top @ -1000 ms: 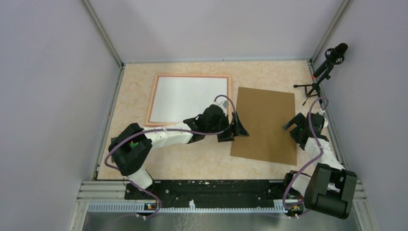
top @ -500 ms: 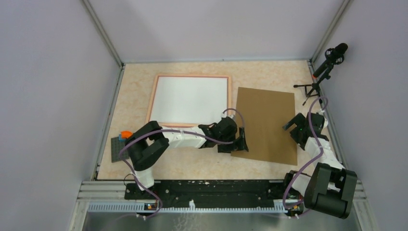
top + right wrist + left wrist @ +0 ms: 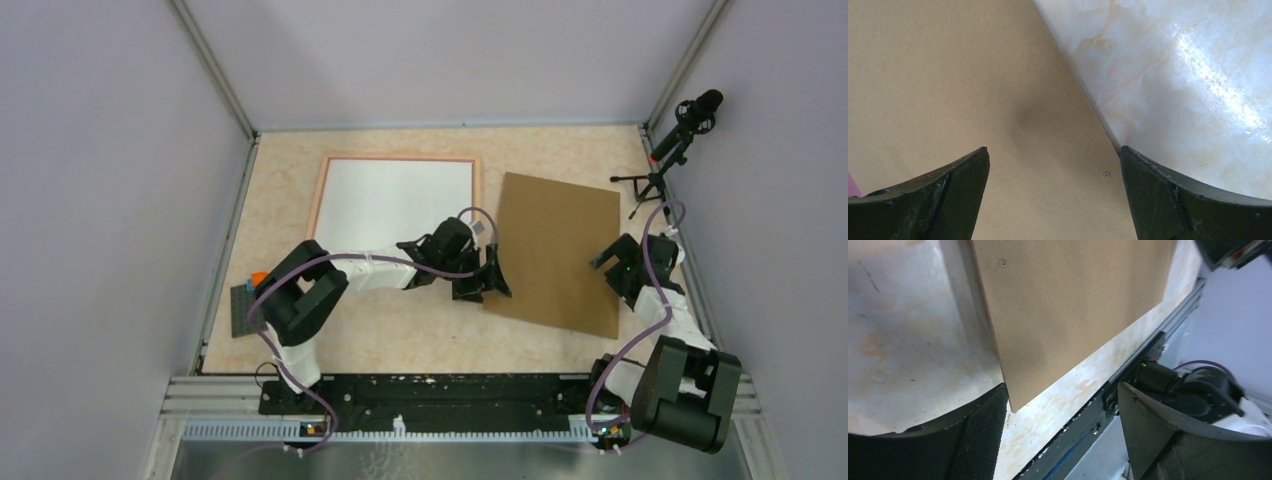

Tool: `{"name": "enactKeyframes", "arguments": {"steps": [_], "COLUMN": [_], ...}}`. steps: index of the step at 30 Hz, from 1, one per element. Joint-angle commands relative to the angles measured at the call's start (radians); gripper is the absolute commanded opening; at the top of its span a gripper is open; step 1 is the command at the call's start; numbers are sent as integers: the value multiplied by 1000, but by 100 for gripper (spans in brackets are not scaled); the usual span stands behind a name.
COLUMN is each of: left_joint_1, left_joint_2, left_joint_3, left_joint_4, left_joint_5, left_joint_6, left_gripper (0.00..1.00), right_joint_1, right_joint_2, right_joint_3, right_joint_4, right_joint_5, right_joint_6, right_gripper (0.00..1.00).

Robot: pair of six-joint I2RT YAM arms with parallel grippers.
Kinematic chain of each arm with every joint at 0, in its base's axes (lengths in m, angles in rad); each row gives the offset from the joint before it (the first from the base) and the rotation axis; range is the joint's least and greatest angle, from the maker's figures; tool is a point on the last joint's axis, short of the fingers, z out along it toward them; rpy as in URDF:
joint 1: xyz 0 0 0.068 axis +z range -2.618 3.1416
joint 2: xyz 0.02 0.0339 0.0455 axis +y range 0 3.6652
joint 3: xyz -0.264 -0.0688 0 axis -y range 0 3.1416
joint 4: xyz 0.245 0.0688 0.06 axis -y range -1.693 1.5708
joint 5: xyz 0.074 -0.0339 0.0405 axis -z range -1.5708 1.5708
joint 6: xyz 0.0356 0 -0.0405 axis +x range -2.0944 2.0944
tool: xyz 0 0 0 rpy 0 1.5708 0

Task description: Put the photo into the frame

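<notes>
The pinkish-tan frame [image 3: 398, 158] lies at the back left of the table. The photo [image 3: 395, 205] lies inside it, white back up. Right of it lies a brown backing board [image 3: 560, 250]. My left gripper [image 3: 490, 280] is at the board's near left corner, open. In the left wrist view that corner of the board [image 3: 1073, 305] sits between the fingers of the left gripper [image 3: 1063, 405], close against the left pad [image 3: 980, 435], and casts a shadow on the table. My right gripper [image 3: 612, 262] hangs open over the board's right edge. The right wrist view shows the right gripper [image 3: 1054, 155] with nothing between its fingers above the board [image 3: 973, 75].
A microphone on a small tripod [image 3: 680, 130] stands at the back right corner. A dark small plate with an orange piece [image 3: 245, 305] lies at the near left. Side walls and a metal rail at the near edge close in the table [image 3: 1173, 65].
My left arm swung toward the near edge, then back to the board's near left corner. The board's left side has shifted away and turned slightly. The right arm has not moved.
</notes>
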Motion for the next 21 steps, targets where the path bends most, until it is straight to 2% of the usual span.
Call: {"name": "enactKeyframes", "arguments": {"steps": [1,10,13,18,21], "left_joint_1": [25,70,77,99,99], "left_joint_2": [-105,-179,-180,-101,-55], "left_joint_3": [72,21,24,77,90], "left_joint_4": [352,349,332,244,259], "left_joint_5": [159,172,167,202,229], "left_joint_6": [-62,-135,-128,-117,-139], "left_gripper": [81,59,54,44,35], "right_joint_1": [8,7,6,6,7], "right_joint_2": [11,-60,-61,-57,-47], "right_joint_3": [-52,-26,-25,-30,-36], "right_joint_4": [-89,-122,-119,-108,-99], "right_joint_5": [-169,-124,-119,-116,-116], "right_joint_6": [69,47,45,44,44], "right_gripper": [99,99,99,99,99]}}
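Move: The backing board is already slightly raised at its near-left corner, which sits between the open fingers of my left hand; the board's middle is about 13 cm ahead of them, 16 cm right and 2 cm lower. The frame, with its white sheet, lies some 24 cm ahead and 24 cm left, 5 cm lower. From my right hand, at the board's right edge, the board's middle is about 5 cm ahead and 12 cm left, and the tripod stands 23 cm ahead, 10 cm right. I lever the backing board's near-left corner upward with my left hand, rising about 10 cm and easing some 4 cm forward, sinking slightly at the very end. The wrist tips my fingertips up by roughly 20 degrees while the fingers narrow around the board, one beneath it, to about half their starting gap. My right hand stays almost in place, wide open, at the right edge. ##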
